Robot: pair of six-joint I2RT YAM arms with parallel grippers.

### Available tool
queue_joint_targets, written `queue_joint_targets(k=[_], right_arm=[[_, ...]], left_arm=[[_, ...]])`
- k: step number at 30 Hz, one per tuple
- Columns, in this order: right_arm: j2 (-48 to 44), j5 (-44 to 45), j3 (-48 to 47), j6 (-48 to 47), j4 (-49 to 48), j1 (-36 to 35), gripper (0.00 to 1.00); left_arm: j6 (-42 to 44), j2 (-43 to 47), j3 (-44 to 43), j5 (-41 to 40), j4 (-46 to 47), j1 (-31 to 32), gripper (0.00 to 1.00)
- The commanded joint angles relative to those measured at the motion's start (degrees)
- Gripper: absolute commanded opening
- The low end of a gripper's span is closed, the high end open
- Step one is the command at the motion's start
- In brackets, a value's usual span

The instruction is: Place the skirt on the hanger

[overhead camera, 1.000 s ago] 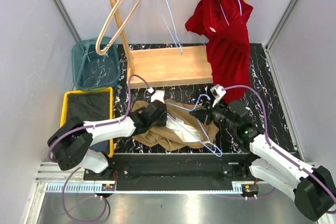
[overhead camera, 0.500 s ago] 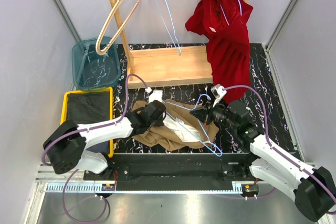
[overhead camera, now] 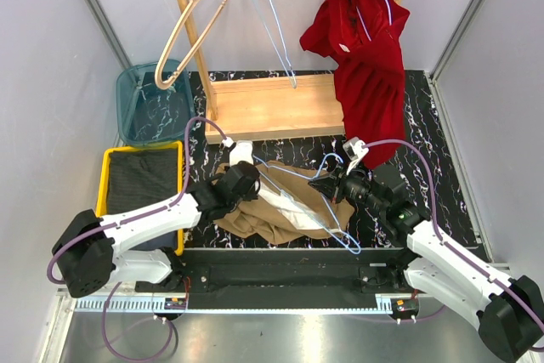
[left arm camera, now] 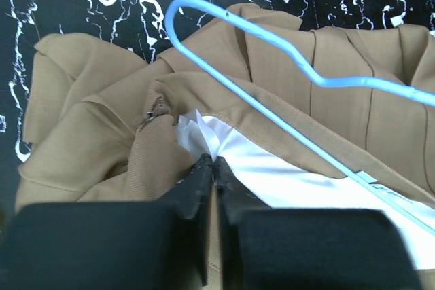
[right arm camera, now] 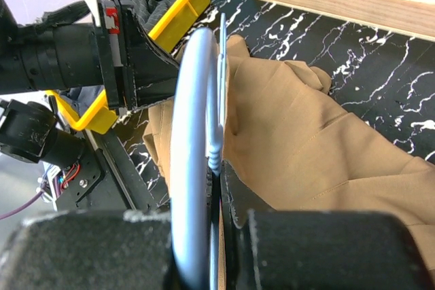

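The tan skirt (overhead camera: 255,220) lies crumpled on the black marbled table, its white lining (left arm camera: 285,174) showing at the waist opening. A light-blue wire hanger (overhead camera: 302,203) lies across it, one arm running over the waistband (left arm camera: 272,110). My left gripper (left arm camera: 215,162) is shut on the skirt's edge where tan cloth meets lining; from above it sits at the skirt's left top (overhead camera: 245,179). My right gripper (right arm camera: 221,171) is shut on the hanger's twisted neck (right arm camera: 194,134), at the skirt's right side (overhead camera: 327,186). The skirt (right arm camera: 306,140) spreads below it.
A yellow bin (overhead camera: 109,178) holding dark cloth stands at the left, a teal bin (overhead camera: 127,108) behind it. At the back a wooden rack base (overhead camera: 272,108) carries a rail with a red garment (overhead camera: 365,65), a wooden hanger (overhead camera: 191,27) and a wire hanger (overhead camera: 272,27).
My left gripper has closed on the skirt's edge and its arm has shifted left, drawing the cloth with it. The right gripper still holds the hanger in the same place.
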State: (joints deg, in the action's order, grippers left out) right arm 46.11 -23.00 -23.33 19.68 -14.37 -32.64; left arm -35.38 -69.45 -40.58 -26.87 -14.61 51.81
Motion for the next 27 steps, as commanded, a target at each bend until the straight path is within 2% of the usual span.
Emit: queue_joint_targets(k=[1, 4, 10, 12, 17, 24, 27], right_arm=[[-0.84, 0.94, -0.57, -1.14, -0.75, -0.49, 0.00], [-0.67, 0.77, -0.40, -1.14, -1.01, -0.58, 0.00], [-0.58, 0.42, -0.57, -0.87, -1.10, -0.58, 0.00], [-0.84, 0.42, -0.40, -0.87, -1.10, -0.58, 0.00], [-1.20, 0.50, -0.40, -0.87, -0.66, -0.58, 0.00], [-1.28, 0.51, -0.49, -0.87, -0.48, -0.58, 0.00], [-1.28, 0.51, -0.49, -0.87, -0.48, -0.58, 0.00]], left_arm=[[0.48, 2.30, -2.23, -3.54, 1.07, 0.13, 0.16], [0.22, 2.13, -1.35, -3.01, 2.04, 0.13, 0.29], [0.22, 0.02, -0.99, -1.96, 3.45, 0.13, 0.28], [0.31, -0.94, -1.08, -1.69, 3.80, 0.13, 0.23], [0.48, -2.35, -1.17, -0.38, 5.20, 0.13, 0.22], [0.57, -3.94, -1.61, 0.77, 7.66, 0.13, 0.35], [0.48, -5.25, -1.87, 1.47, 8.63, 0.13, 0.35]])
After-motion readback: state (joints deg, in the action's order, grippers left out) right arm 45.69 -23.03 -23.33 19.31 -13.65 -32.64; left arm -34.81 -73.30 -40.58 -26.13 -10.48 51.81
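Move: The left fingers are shut on the upper corner of the skirt's white lining, right at the hand point. The zip end of the brown waistband lies about 3 cm ahead of that hand and 2 cm to its left, just below it. The hanger's left end is some 7 cm straight ahead and a little higher; the hanger neck is about 14 cm right, 4 cm ahead and 7 cm up. From the right hand, the lining corner lies roughly 14 cm left, 4 cm back and 8 cm down. The left fingers let go of the pinched lining, opening to about a third. That hand lifts a mere half centimetre, then sinks about 1.5 cm back down over the skirt's waist while easing about 1 cm to the right, the wrist barely turning. The right hand stays in place and keeps its pinch on the hanger at the neck. ##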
